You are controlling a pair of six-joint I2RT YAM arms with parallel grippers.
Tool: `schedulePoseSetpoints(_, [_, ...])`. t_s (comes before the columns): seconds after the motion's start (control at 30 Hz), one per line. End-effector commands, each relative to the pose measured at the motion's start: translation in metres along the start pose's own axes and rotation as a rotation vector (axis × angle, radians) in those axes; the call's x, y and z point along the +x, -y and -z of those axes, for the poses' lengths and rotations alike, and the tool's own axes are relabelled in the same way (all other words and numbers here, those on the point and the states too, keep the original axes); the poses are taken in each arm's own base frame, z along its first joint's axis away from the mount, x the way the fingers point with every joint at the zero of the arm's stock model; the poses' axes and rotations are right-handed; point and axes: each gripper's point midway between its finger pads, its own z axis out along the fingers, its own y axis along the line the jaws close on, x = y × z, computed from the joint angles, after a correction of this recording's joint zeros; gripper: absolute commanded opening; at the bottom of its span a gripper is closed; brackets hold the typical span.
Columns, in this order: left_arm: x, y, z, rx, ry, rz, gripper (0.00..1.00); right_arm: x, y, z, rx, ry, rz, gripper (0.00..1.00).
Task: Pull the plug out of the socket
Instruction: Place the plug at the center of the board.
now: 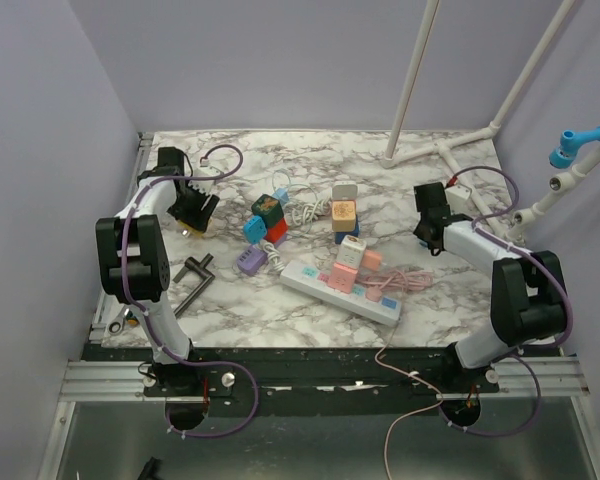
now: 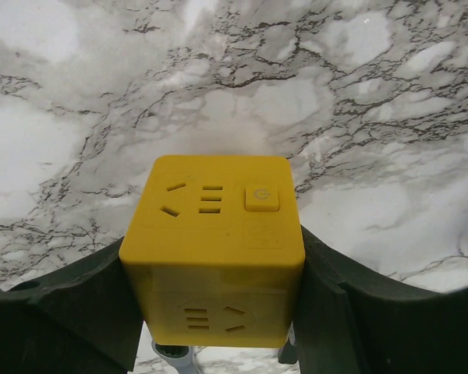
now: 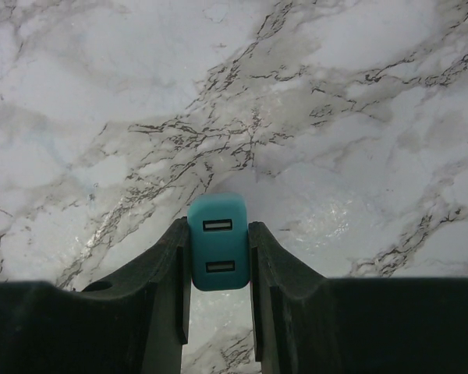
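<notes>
A yellow cube socket [image 2: 212,248] with outlets on its faces and a power button fills the left wrist view. My left gripper [image 2: 214,253] is shut on its two sides, holding it above the marble table [image 2: 359,117]. Nothing is plugged into the faces that show. The plug is a teal charger block [image 3: 218,241] with two USB ports, and my right gripper [image 3: 218,234] is shut on it, well apart from the socket. In the top view the left gripper [image 1: 193,210] is at the far left and the right gripper [image 1: 430,230] at the far right.
A white power strip [image 1: 325,288] with pink plugs and a pink cable [image 1: 410,282] lies mid-table. Behind it stand coloured cube sockets [image 1: 344,212] and adapters [image 1: 265,215]. A purple adapter [image 1: 250,262] and a black tool [image 1: 193,280] lie at the left. White pipes [image 1: 450,150] stand at the back right.
</notes>
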Motion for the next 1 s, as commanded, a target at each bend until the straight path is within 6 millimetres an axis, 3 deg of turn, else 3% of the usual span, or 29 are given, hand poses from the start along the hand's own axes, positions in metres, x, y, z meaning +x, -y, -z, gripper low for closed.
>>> schedulePoseSetpoints(0.0, [-0.004,-0.013,0.001,-0.067,0.005,-0.024,0.53,0.008,0.024,-0.009,0.077,0.003,-0.030,0.28])
schedulePoseSetpoints(0.07, [-0.005,-0.009,0.002,-0.065,0.021,-0.031,0.69,0.009,0.028,-0.010,0.088,0.003,-0.034,0.31])
schedulePoseSetpoints(0.2, [-0.006,-0.003,0.005,-0.052,0.029,-0.045,0.81,0.007,0.032,-0.011,0.098,0.003,-0.043,0.38])
schedulePoseSetpoints(0.27, [-0.006,0.000,0.007,-0.042,0.033,-0.048,0.98,0.006,0.032,-0.010,0.097,0.002,-0.043,0.45])
schedulePoseSetpoints(0.47, [-0.020,0.009,0.040,-0.037,0.099,-0.083,0.99,-0.004,0.030,-0.002,0.078,0.012,-0.038,0.57])
schedulePoseSetpoints(0.67, [-0.043,0.035,0.120,-0.008,0.234,-0.178,0.98,-0.017,0.018,0.015,-0.003,0.017,-0.024,0.62])
schedulePoseSetpoints(0.83, [-0.056,0.087,0.187,0.075,0.409,-0.392,0.98,-0.036,-0.008,0.050,-0.119,0.086,-0.008,0.64])
schedulePoseSetpoints(0.97, [-0.038,0.163,0.211,0.113,0.559,-0.817,0.98,-0.053,-0.036,0.084,-0.260,0.144,-0.009,0.65])
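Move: The spot for the held yellow socket is the table directly beneath the left fingers, some 3 cm below the hand point. The purple plug lies about 13 cm right and 8 cm back, the black tool's head straight back about 9 cm. The right hand must set its teal plug down about 2 cm to its right and 2 cm lower; the pink cable is roughly 5 cm left and 9 back, the pink plug 13 left and 4 back. Ease the left gripper down under 1 cm, spread its fingers wide to release the yellow socket, then lift fast about 20 cm, drifting back and right while the wrist tips the fingers outward and turns clockwise. Meanwhile carry the teal plug about 2 cm right with the right hand, open to let go, and rise some 5 cm above it, swinging left at the end. ##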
